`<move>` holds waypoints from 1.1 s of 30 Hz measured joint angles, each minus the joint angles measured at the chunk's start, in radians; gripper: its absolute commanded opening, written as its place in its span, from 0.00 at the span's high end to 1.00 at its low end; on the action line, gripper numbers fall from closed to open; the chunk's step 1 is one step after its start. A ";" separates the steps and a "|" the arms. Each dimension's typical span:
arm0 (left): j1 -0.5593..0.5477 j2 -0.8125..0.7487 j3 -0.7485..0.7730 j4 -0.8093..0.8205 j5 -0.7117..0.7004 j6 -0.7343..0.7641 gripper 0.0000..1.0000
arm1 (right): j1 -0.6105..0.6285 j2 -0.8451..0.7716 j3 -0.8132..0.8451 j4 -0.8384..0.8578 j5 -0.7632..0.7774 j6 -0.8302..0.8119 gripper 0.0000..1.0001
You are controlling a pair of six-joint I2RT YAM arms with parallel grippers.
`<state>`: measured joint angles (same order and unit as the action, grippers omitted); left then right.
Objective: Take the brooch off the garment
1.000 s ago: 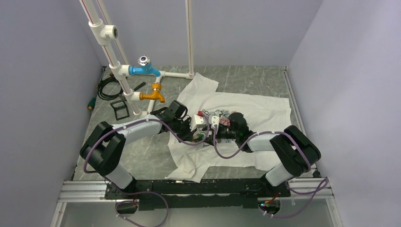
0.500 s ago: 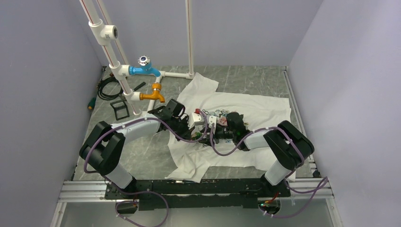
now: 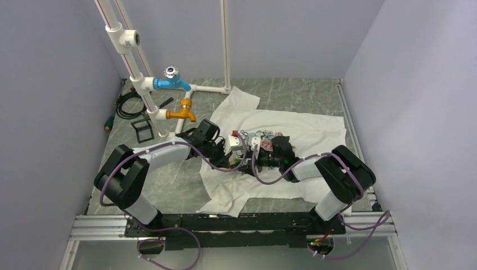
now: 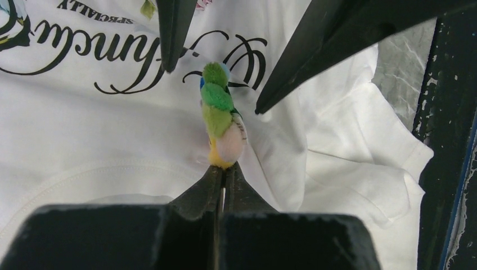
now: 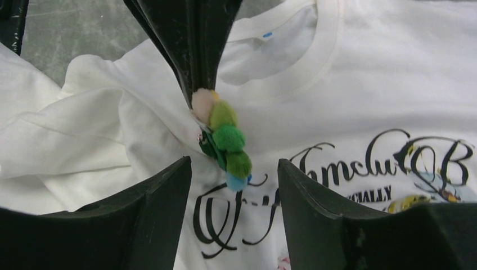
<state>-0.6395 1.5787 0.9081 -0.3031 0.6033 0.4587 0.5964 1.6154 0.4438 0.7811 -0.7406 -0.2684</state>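
Note:
The garment (image 3: 315, 132) is a white T-shirt with black cursive lettering, spread on the table. The brooch (image 4: 216, 107) is a small fuzzy pin of yellow, green and blue, standing up off the cloth near the collar. My left gripper (image 4: 223, 167) is shut on the brooch's yellow end, holding it above the shirt. From the opposite side my right gripper (image 5: 233, 163) is open, and the brooch's (image 5: 226, 138) blue end sits between its fingers without touching them. In the top view both grippers meet over the shirt's chest (image 3: 250, 154), the brooch's green part showing between them.
A white pipe frame with a blue tap (image 3: 171, 83) and an orange tap (image 3: 183, 113) stands at the back left. A coiled black cable (image 3: 128, 104) and a small black frame (image 3: 143, 130) lie beside it. Pale lavender walls close in on three sides.
My right arm has turned a little, its jaws widening slightly. The left gripper has stayed clamped on the brooch.

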 measured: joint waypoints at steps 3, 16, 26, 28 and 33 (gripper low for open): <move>0.004 -0.003 -0.009 0.013 0.013 0.000 1.00 | -0.014 -0.024 -0.024 0.000 0.005 0.020 0.38; 0.014 -0.013 -0.016 0.037 0.059 0.000 1.00 | -0.020 -0.004 -0.019 0.043 0.003 0.093 0.45; 0.025 -0.013 -0.016 0.037 0.064 -0.009 1.00 | -0.013 0.033 -0.001 0.052 -0.006 0.124 0.71; 0.027 -0.013 -0.016 0.037 0.066 -0.011 0.98 | -0.011 0.036 0.000 0.052 -0.011 0.132 0.81; 0.038 -0.013 -0.016 0.042 0.066 -0.037 0.85 | -0.008 0.040 0.000 0.051 -0.026 0.155 1.00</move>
<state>-0.6014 1.5658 0.8921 -0.2615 0.6689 0.4221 0.5888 1.6550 0.4442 0.8318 -0.7666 -0.1131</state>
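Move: The brooch is already held by one end in the left hand; its middle lies about 2 cm to the right of that hand, at about the same height. From the open right hand, the brooch's middle is roughly 2 cm to the left, its green free end already between the parted fingertips. The shirt lettering lies some 7 cm ahead and 3 cm left of the right hand, 6 cm lower; the neckline is about 5 cm ahead and 9 cm left, equally low. Drawing off to the right by barely 1 cm and then easing back left as far, the right hand rolls about 10 degrees about its fingers, forward side down, and closes its fingers from wide open, pinching the green end of the brooch. The left hand keeps its pinch on the pink-and-yellow end and lifts about 1 cm. ##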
